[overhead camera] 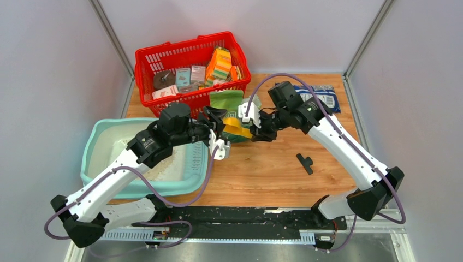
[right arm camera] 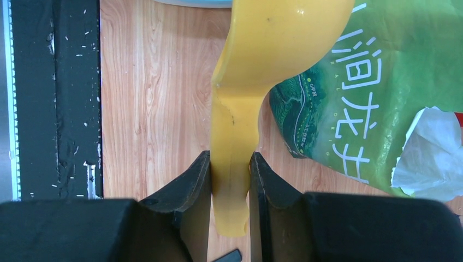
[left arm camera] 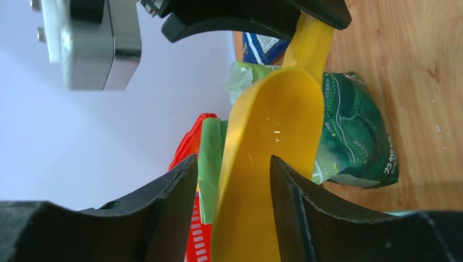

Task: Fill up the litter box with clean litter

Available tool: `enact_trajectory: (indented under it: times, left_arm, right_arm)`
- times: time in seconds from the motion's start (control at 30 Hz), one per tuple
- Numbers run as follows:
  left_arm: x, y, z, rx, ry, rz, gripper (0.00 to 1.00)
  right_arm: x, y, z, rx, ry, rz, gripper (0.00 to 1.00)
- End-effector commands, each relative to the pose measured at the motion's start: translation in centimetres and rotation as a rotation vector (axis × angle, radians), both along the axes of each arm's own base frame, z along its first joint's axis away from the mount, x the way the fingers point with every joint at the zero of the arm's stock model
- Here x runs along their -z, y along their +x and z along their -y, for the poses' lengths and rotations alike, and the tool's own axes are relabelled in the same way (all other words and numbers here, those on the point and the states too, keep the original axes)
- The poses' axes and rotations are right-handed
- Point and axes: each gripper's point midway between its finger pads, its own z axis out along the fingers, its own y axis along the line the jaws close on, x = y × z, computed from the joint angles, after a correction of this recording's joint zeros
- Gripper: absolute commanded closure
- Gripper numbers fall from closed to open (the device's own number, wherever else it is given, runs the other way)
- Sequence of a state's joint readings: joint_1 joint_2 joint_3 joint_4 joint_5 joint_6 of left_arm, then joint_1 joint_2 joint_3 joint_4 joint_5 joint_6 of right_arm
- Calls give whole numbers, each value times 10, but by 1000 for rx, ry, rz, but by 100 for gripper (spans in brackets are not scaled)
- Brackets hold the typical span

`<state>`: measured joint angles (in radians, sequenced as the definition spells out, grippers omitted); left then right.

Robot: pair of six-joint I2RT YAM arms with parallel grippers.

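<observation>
The pale teal litter box [overhead camera: 91,150] sits at the left of the table, with a heap of beige clean litter [overhead camera: 162,167] inside, partly hidden under my left arm. A yellow scoop [overhead camera: 237,130] hangs in the air between both grippers. My right gripper [right arm camera: 230,161] is shut on the handle of the scoop [right arm camera: 273,43]. My left gripper [left arm camera: 233,164] straddles the bowl of the scoop [left arm camera: 273,120], jaws apart, with a gap on one side. A green printed bag [overhead camera: 226,101] lies just behind.
A red mesh basket [overhead camera: 191,60] full of packets stands at the back. A blue packet [overhead camera: 322,95] lies at the back right. A small black piece [overhead camera: 304,162] rests on the wood. A black rail [overhead camera: 245,215] runs along the near edge.
</observation>
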<state>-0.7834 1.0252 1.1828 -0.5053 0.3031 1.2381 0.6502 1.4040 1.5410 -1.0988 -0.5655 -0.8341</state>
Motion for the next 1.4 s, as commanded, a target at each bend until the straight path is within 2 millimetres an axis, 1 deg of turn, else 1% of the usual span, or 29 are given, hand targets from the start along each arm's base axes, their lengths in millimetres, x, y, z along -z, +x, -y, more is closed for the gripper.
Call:
enact_trajectory:
  times: [0.0,0.17,0.27,0.3,0.33,0.37,0.4,0.43,0.47,0.5,0.53,0.57,0.6,0.63,0.67,0.7,0.73,0.77,0.8,0.83,0.87,0.9,0.93,0.97,1.0,1.1,1.17,1.23,1.37]
  left_arm:
    - [-12,8,5,27,50,134,43]
    - [1,17,9,28,132,177,56]
    - [5,17,11,33,140,165,72]
    - [8,17,11,31,143,150,83]
    - [10,18,10,18,139,133,89]
    - [10,20,7,-10,134,116,99]
    - [12,21,6,-45,106,68,100]
    - [10,22,4,-70,87,45,100]
    - [10,26,-1,-118,74,21,100]
    - [11,26,-4,-163,32,-48,100]
    - [9,24,-7,-191,10,-87,100]
    - [9,25,-9,-223,-11,-130,100]
    - [9,23,-13,-274,-73,-221,100]
    - [4,22,-16,-305,-112,-269,100]
    - [4,22,-17,-330,-150,-326,100]
    - [4,24,-23,-392,-223,-432,100]
    - [0,25,-24,-420,-267,-489,100]
    - [-1,23,-22,-415,-306,-564,100]
    - [-3,29,-29,-484,-403,-676,100]
    - [-8,32,-28,-497,-453,-729,100]
    - [-11,30,-24,-471,-496,-802,100]
    - [-22,31,-18,-457,-591,-887,100]
    - [-23,38,-23,-456,-643,-931,100]
    - [-29,31,-15,-412,-695,-1027,100]
    - [-36,35,-12,-379,-742,-1030,100]
    - [-48,33,-4,-293,-788,-1099,100]
    - [-48,31,1,-260,-781,-1135,100]
    - [-47,31,5,-243,-777,-1147,100]
    - [-46,35,5,-244,-795,-1164,100]
  right_arm:
    - [-19,4,-11,-19,30,60,100]
    - [-18,3,-14,-29,29,55,100]
    - [-16,4,-14,-27,27,55,100]
    - [-17,7,-13,-15,21,66,100]
    - [-19,10,-12,7,21,72,100]
    - [-24,16,-13,32,35,93,96]
    - [-29,22,-11,61,43,108,94]
    - [-37,30,-7,125,71,88,89]
    - [-56,39,-6,163,121,113,79]
    - [-68,45,-5,202,160,104,50]
    - [-79,58,6,264,197,91,36]
    - [-107,62,8,314,280,68,27]
    - [-120,62,8,308,344,29,20]
    - [-131,75,23,368,389,11,18]
    - [-149,80,25,416,472,-33,14]
    - [-158,79,27,414,523,-65,12]
    - [-177,90,41,457,595,-28,10]
    - [-183,92,44,479,633,-42,7]
    - [-175,90,46,509,668,-131,6]
    - [-189,91,51,497,716,-71,6]
    - [-188,90,51,510,734,-87,4]
    - [-171,92,51,555,739,-155,3]
    - [-176,94,50,552,772,-144,3]
    - [-172,93,49,562,786,-178,2]
    - [-166,91,45,574,800,-258,2]
    - [-170,94,36,573,860,-384,3]
    - [-170,102,31,562,880,-410,4]
    - [-177,102,26,543,889,-438,4]
    - [-178,104,13,501,882,-522,9]
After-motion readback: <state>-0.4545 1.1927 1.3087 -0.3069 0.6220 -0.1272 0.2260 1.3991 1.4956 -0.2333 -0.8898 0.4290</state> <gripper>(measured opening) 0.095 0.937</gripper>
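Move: From the left gripper, open around the bowl end of the yellow scoop, the scoop's middle lies about 5 cm right, 2 cm back and 3 cm below. The green litter bag stands about 6 cm ahead and 4 cm right, its middle some 17 cm down; the red basket is about 22 cm ahead, 13 cm left and 22 cm lower. From the right gripper, which still grips the handle, the scoop's middle is about 5 cm left, 2 cm ahead and level. Ease the left gripper a couple of centimetres forward, right and down and pinch the rim of the scoop's bowl. Then open the right fingers to let go of the handle and draw that hand up and forward, some 14 cm and 12 cm, turning its wrist as it goes. Keep the left pinch, roll that wrist roughly 80 degrees counter-clockwise looking along the fingers, and lift a few centimetres while shifting forward. ##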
